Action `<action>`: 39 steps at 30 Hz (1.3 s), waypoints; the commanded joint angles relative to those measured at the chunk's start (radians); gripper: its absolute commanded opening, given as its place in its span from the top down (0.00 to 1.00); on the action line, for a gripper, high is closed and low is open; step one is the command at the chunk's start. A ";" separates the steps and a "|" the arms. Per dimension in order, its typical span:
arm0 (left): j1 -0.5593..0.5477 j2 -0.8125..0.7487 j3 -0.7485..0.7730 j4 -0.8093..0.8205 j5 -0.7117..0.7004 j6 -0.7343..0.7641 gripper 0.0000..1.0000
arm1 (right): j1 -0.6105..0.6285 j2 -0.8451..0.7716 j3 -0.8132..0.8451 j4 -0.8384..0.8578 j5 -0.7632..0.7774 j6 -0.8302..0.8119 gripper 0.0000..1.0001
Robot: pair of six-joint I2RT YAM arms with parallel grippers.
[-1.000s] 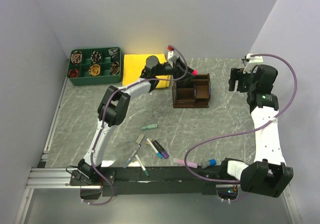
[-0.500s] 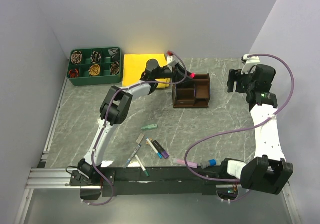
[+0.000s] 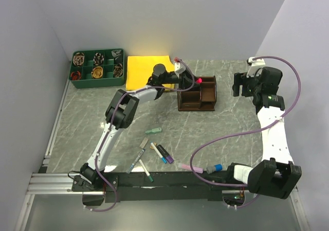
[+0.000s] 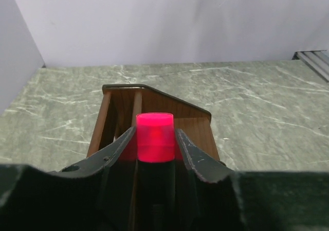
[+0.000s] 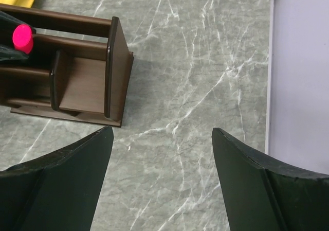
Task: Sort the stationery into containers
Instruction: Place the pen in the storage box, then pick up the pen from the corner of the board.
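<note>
My left gripper (image 3: pixel 191 78) reaches over the back left of the dark brown wooden organiser (image 3: pixel 208 90). Its fingers are opening around a black marker with a bright pink cap (image 4: pixel 154 137). In the left wrist view the cap stands upright between the fingertips, above the organiser's (image 4: pixel 198 125) divided compartments. The right gripper (image 3: pixel 241 84) hangs open and empty to the right of the organiser (image 5: pixel 85 84), with bare table between its fingers (image 5: pixel 77 164). Several loose markers (image 3: pixel 156 151) lie near the front, along with a short green one (image 3: pixel 153 130), a pink one (image 3: pixel 185 165) and a blue-capped one (image 3: pixel 215 167).
A green tray (image 3: pixel 97 81) with coiled round items stands at the back left, next to a flat yellow cloth (image 3: pixel 140 71). Walls close in on the left, back and right. A black rail (image 3: pixel 164 182) with purple cables runs along the near edge.
The left gripper has come down and slightly forward with the pink-capped marker, closer over the organiser. The right arm has barely shifted.
</note>
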 commanded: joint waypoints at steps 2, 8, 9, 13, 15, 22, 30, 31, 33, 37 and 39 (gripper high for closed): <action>-0.014 -0.170 -0.132 -0.047 -0.026 0.185 0.54 | 0.007 -0.006 -0.005 0.022 -0.022 0.003 0.14; -0.014 -0.378 -0.313 -0.235 -0.037 0.391 0.40 | 0.008 -0.035 -0.028 0.054 -0.030 0.021 0.13; -0.014 -0.402 -0.352 -0.249 -0.045 0.405 0.40 | 0.010 -0.043 -0.037 0.061 -0.034 0.023 0.13; -0.014 -0.600 -0.468 -0.430 -0.034 0.542 0.39 | 0.011 -0.074 -0.055 0.063 -0.054 0.017 0.12; -0.017 -0.704 -0.510 -0.729 -0.008 0.647 0.38 | 0.011 -0.104 -0.078 0.052 -0.065 -0.021 0.11; -0.102 -0.836 -0.639 -1.388 -0.111 0.956 0.40 | 0.010 -0.207 -0.118 0.150 -0.073 0.096 0.10; -0.392 -0.746 -0.659 -1.383 -0.433 0.732 0.38 | 0.010 -0.172 0.000 0.192 -0.016 0.219 0.11; -0.407 -0.746 -0.664 -1.370 -0.448 0.710 0.38 | 0.010 -0.173 0.009 0.189 -0.010 0.198 0.11; -0.433 -0.737 -0.655 -1.371 -0.466 0.695 0.38 | 0.008 -0.178 0.024 0.190 0.012 0.184 0.11; -0.459 -0.728 -0.643 -1.373 -0.476 0.664 0.36 | 0.008 -0.184 0.026 0.195 0.039 0.182 0.10; -0.479 -0.705 -0.620 -1.395 -0.471 0.676 0.36 | 0.008 -0.180 0.023 0.207 0.070 0.201 0.10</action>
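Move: The left hand holds the pink-capped pen over the storage box, whose middle lies about 3 cm back, 2 cm right and 10 cm below. The yellow cloth is some 6 cm ahead and 21 cm left, the purple-capped marker roughly 35 cm back and 14 cm left, both some 17 cm down. From the right hand the box is about 5 cm ahead, 20 cm left and 18 cm below. Left hand opens off the pen, rises, swings some 30 cm back and down towards the purple-capped marker; right rises. ##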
